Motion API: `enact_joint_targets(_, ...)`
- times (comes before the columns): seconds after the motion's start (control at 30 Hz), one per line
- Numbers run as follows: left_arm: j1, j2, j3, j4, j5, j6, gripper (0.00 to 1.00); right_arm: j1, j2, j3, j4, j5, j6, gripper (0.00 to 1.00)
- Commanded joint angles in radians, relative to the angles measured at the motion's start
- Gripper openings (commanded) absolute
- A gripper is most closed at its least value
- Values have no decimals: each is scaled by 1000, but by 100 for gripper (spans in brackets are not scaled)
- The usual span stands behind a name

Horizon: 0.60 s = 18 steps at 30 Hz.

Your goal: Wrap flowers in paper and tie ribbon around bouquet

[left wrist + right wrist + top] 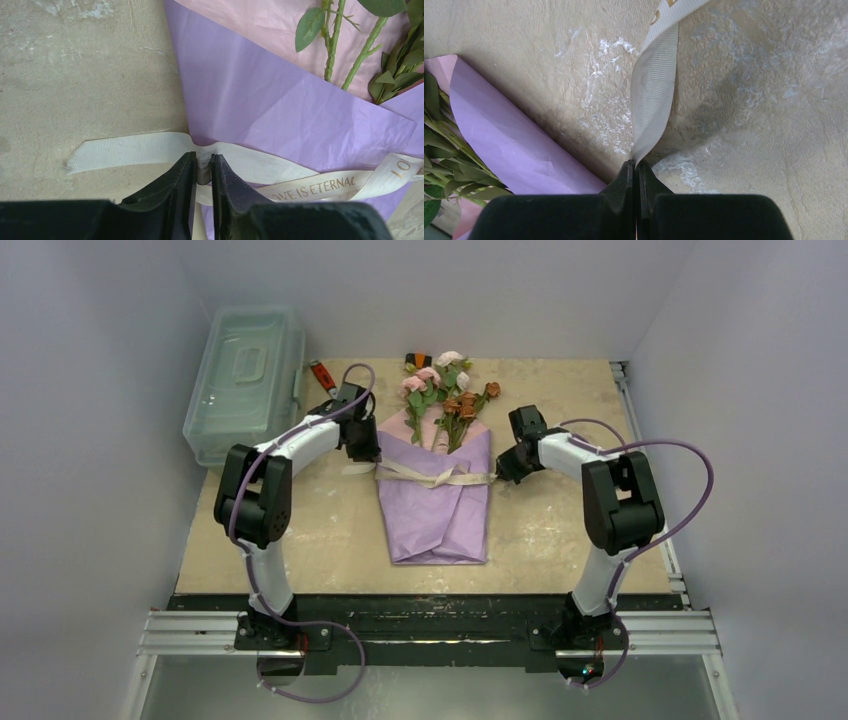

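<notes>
The bouquet lies mid-table: pink, white and orange flowers (445,390) stick out of the top of a lilac paper (435,515) roll. A cream ribbon (440,478) crosses the roll's upper part. My left gripper (368,452) is at the roll's left edge; in the left wrist view its jaws (202,161) pinch a bunched fold of ribbon (130,150) beside the paper (260,105). My right gripper (503,470) is at the roll's right edge. The right wrist view shows that gripper (635,162) shut on the ribbon (654,85), which runs up and away slack.
A clear plastic box (245,380) stands at the back left, close behind the left arm. A red-handled tool (322,375) lies next to it. A small black and orange object (417,361) sits behind the blooms. A metal rail (640,440) runs along the table's right edge.
</notes>
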Motion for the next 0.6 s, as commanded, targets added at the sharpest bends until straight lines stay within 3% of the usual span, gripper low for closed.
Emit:
enact_joint_targets(0.0, 10, -49, 43, -6, -11, 22, 19, 5, 31, 20, -9, 12, -14, 0)
enact_joint_targets(0.17, 13, -62, 52, -15, -13, 24, 16, 5, 33, 18, -11, 13, -15, 0)
enact_joint_targets(0.27, 20, -74, 57, -31, -23, 28, 1, 5, 24, 24, -25, 25, -27, 0)
enact_joint_targets(0.57, 69, -164, -56, -63, -64, 74, 0, -82, -96, -56, 24, 91, -157, 0)
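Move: The ribbon's left strand already runs between my left hand's part-open pads, at the hand point. From there the ribbon crossing is about 10 cm right and 3 cm back, 4 cm lower, and the middle of the purple paper some 10 cm right and 7 cm back. My right hand holds the other ribbon end: the crossing lies about 10 cm to its left, level with it, and the orange flowers 5 cm left and 13 cm ahead. I shut my left fingers on the ribbon strand, then draw it left about 2.5 cm and up some 2 cm, away from the paper's left edge, gathering speed. My right hand keeps its pinch on the other end, nearly still at first, then starts pulling right by about 1 cm, against the left. ##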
